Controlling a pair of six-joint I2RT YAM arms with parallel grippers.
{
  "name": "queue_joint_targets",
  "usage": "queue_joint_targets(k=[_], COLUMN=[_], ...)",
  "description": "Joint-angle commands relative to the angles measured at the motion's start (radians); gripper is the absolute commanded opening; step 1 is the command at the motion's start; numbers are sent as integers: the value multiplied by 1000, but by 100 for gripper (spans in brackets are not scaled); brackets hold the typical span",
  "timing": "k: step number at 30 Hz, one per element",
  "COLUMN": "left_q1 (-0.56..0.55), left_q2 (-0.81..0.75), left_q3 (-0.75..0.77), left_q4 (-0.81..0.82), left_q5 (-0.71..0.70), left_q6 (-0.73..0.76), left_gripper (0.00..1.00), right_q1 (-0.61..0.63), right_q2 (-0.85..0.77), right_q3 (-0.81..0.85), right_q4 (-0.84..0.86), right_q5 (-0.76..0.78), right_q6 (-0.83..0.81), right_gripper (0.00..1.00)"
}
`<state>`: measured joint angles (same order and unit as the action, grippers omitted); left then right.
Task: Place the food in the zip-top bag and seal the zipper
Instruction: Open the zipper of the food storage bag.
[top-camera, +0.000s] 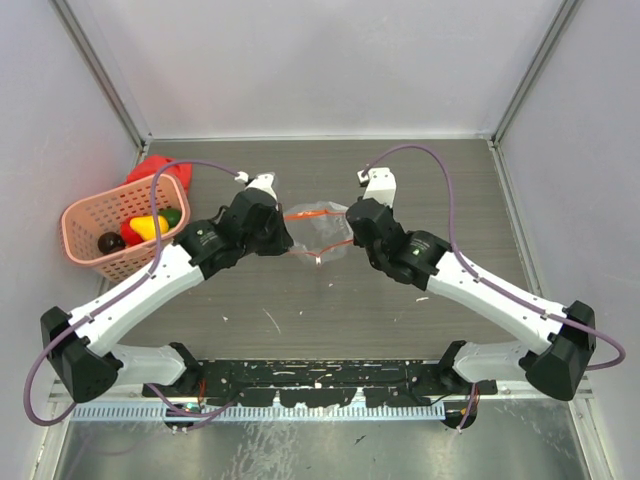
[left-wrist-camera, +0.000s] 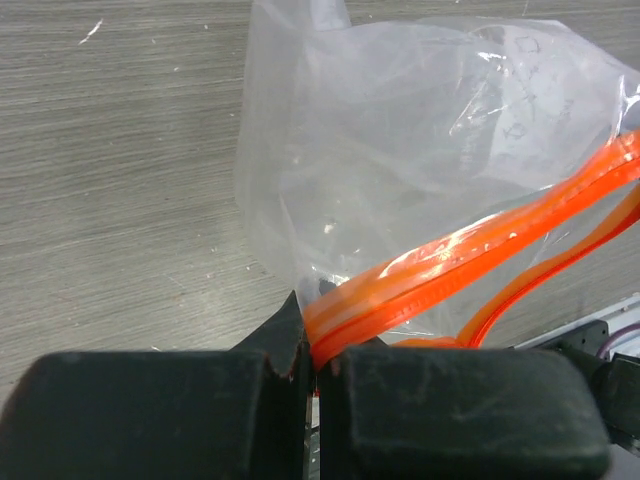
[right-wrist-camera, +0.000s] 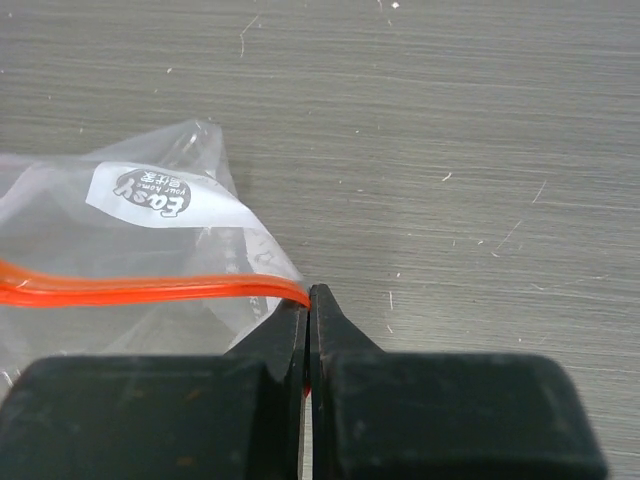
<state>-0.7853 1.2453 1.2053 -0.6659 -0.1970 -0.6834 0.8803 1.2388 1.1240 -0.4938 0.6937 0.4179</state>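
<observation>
The clear zip-top bag (top-camera: 318, 228) hangs between my two grippers at mid-table, its mouth held apart. My left gripper (top-camera: 281, 238) is shut on the left end of the orange zipper (left-wrist-camera: 450, 265). My right gripper (top-camera: 349, 229) is shut on the zipper's right end (right-wrist-camera: 150, 290). A white label shows on the bag (right-wrist-camera: 140, 192) in the right wrist view. The bag (left-wrist-camera: 400, 140) looks to have nothing in it. Toy food, yellow (top-camera: 150, 226), green (top-camera: 173, 214) and dark (top-camera: 109, 241), lies in the pink basket (top-camera: 85, 214) at the far left.
A red thing (top-camera: 150, 167) sits behind the basket against the left wall. Side walls stand close on the left and right. Both arms reach inward from the near edge and meet at the bag.
</observation>
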Motion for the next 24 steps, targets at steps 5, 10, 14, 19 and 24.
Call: queue_joint_targets(k=[5,10,14,19,24], left_q1=[14,15,14,29,62], left_q2=[54,84,81,41,-33], left_q3=[20,33,48,82,114], left_q4=[121,166,171,138,87], left_q5=[154,193,195,183,163], left_q6=[0,-22,-25,-7,10], left_gripper=[9,25,37,59,71], right_q1=[-19,-18,-18,-18,-18], right_q2=[-38,-8,10,45,61], right_q3=[27,57,83,119,148], right_q4=[43,41,30,8,-1], right_q5=[-37,-44,-34,-17,-9], right_q6=[-71,-96,-110,-124,-143], right_gripper=[0,0,0,0,0])
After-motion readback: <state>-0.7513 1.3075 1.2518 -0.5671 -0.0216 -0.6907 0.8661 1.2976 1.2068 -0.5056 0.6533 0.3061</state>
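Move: Between the two hands hangs the bag's open zipper mouth, its left lip pinched in the left fingers and its right lip in the right. The mouth's middle is about 7 cm right of the left hand, some 2 cm ahead and 1 cm lower; from the right hand it is 7 cm left, 2 cm back. The slider end sits roughly 6 cm right and 4 cm back of the left hand, about 3 cm lower. Letting go of the left lip, the left hand shifts about 4 cm to the right, towards the slider end and the right gripper, its fingers spreading most of the way. It dips 1.5 cm on the way, then rises about 3 cm with the jaws open. The right hand keeps its pinch on the right lip, easing a centimetre or so forward, left and up. ##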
